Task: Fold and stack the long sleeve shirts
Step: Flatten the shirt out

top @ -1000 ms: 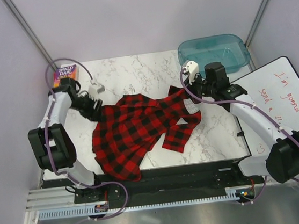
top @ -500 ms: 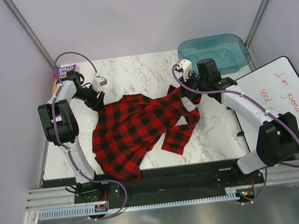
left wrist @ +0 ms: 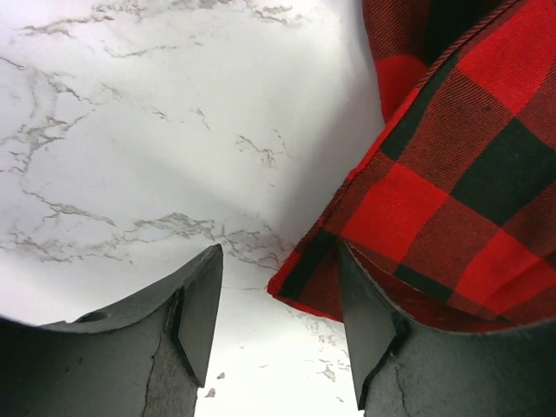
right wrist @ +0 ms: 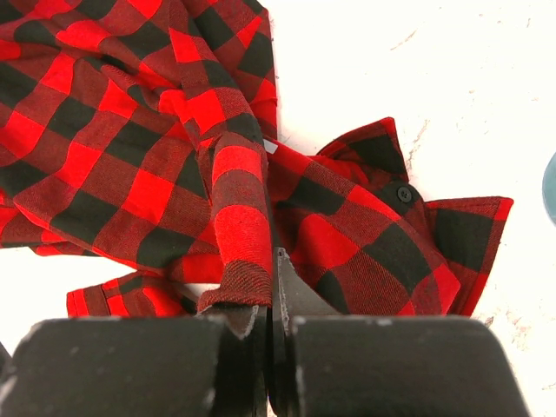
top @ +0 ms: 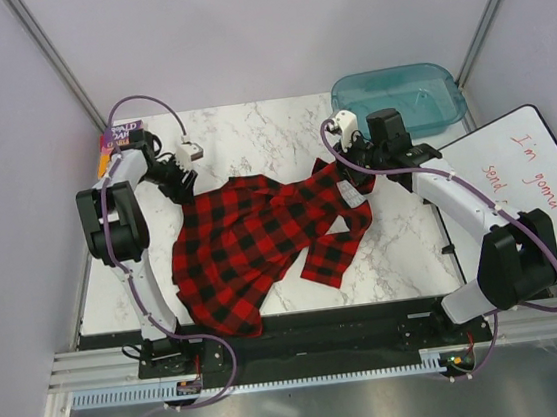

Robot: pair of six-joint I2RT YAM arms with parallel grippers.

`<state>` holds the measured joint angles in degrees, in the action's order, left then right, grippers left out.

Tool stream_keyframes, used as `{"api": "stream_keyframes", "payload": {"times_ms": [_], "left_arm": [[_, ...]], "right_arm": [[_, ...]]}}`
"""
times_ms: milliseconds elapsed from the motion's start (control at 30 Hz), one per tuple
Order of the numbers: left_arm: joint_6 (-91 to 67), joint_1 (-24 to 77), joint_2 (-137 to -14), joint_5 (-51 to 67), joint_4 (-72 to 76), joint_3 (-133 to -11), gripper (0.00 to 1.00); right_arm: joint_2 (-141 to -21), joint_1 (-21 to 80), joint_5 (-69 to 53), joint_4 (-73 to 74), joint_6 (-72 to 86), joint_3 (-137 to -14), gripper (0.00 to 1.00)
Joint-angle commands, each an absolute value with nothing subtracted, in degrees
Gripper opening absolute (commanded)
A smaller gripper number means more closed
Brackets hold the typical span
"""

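One long sleeve shirt [top: 257,241], red-and-black check, lies crumpled across the middle of the marble table [top: 250,131]. My left gripper [top: 179,187] is at its back left corner. In the left wrist view the left gripper [left wrist: 280,308] is open, and the shirt's corner [left wrist: 417,191] lies on the table just inside the right finger [left wrist: 369,326], not gripped. My right gripper [top: 352,170] is at the shirt's back right edge. In the right wrist view the right gripper [right wrist: 271,291] is shut on a rolled fold of the shirt [right wrist: 239,226].
A colourful paperback book [top: 122,139] lies at the back left corner, close behind the left arm. A teal plastic bin [top: 399,99] stands at the back right. A whiteboard [top: 533,190] with red writing lies to the right of the table.
The left arm swung back and down, carrying its open gripper from over the shirt to the shirt's back left corner. The right gripper, still shut on the fabric, shifted slightly backward.
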<state>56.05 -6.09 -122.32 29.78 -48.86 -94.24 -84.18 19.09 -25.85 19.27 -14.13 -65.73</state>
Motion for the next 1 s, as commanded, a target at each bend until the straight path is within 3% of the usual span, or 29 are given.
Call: {"api": "stream_keyframes", "payload": {"times_ms": [0, 133, 267, 333, 367, 700, 967], "left_arm": [[59.9, -5.8, -123.0, 28.9, -46.8, -94.1, 0.60], [61.3, -5.8, -121.5, 29.3, -46.8, -90.2, 0.56], [58.0, -5.8, -120.1, 30.0, -46.8, -88.6, 0.26], [54.0, -6.0, -118.2, 31.1, -47.2, -89.8, 0.17], [52.3, -6.2, -117.3, 31.5, -47.1, -90.5, 0.03], [33.3, -10.3, -105.6, 37.3, -47.3, -107.8, 0.02], [18.2, -13.4, -93.9, 37.6, -36.2, -109.7, 0.02]], "right_arm": [[-83.9, 18.9, -26.8, 17.9, -14.1, -68.6, 0.00], [-83.9, 18.9, -26.5, 17.7, -13.9, -68.7, 0.00], [-83.4, 18.9, -26.3, 16.3, -13.2, -68.5, 0.00], [-83.4, 18.8, -25.6, 15.4, -12.8, -69.1, 0.00], [-83.6, 18.9, -25.0, 14.9, -12.1, -69.8, 0.00], [-84.5, 18.1, -16.9, 5.4, -3.5, -80.9, 0.00], [-80.9, 17.6, -10.0, -1.2, -1.5, -88.3, 0.00]]}}
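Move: The shirt's free far-left corner lies between the open left fingers, some 2 cm below and about 1 cm back, level sideways; the book sits roughly 15 cm ahead of that hand and 16 cm to its left. From the right hand, already gripping the shirt's right end, that corner is about 38 cm left, 6 ahead and 17 below. The teal bin is some 24 cm ahead of the right hand, 20 right. Left fingers pinch the shirt's far-left corner, then rise about 30 cm; right keeps gripping, rising 20, 8 forward. ##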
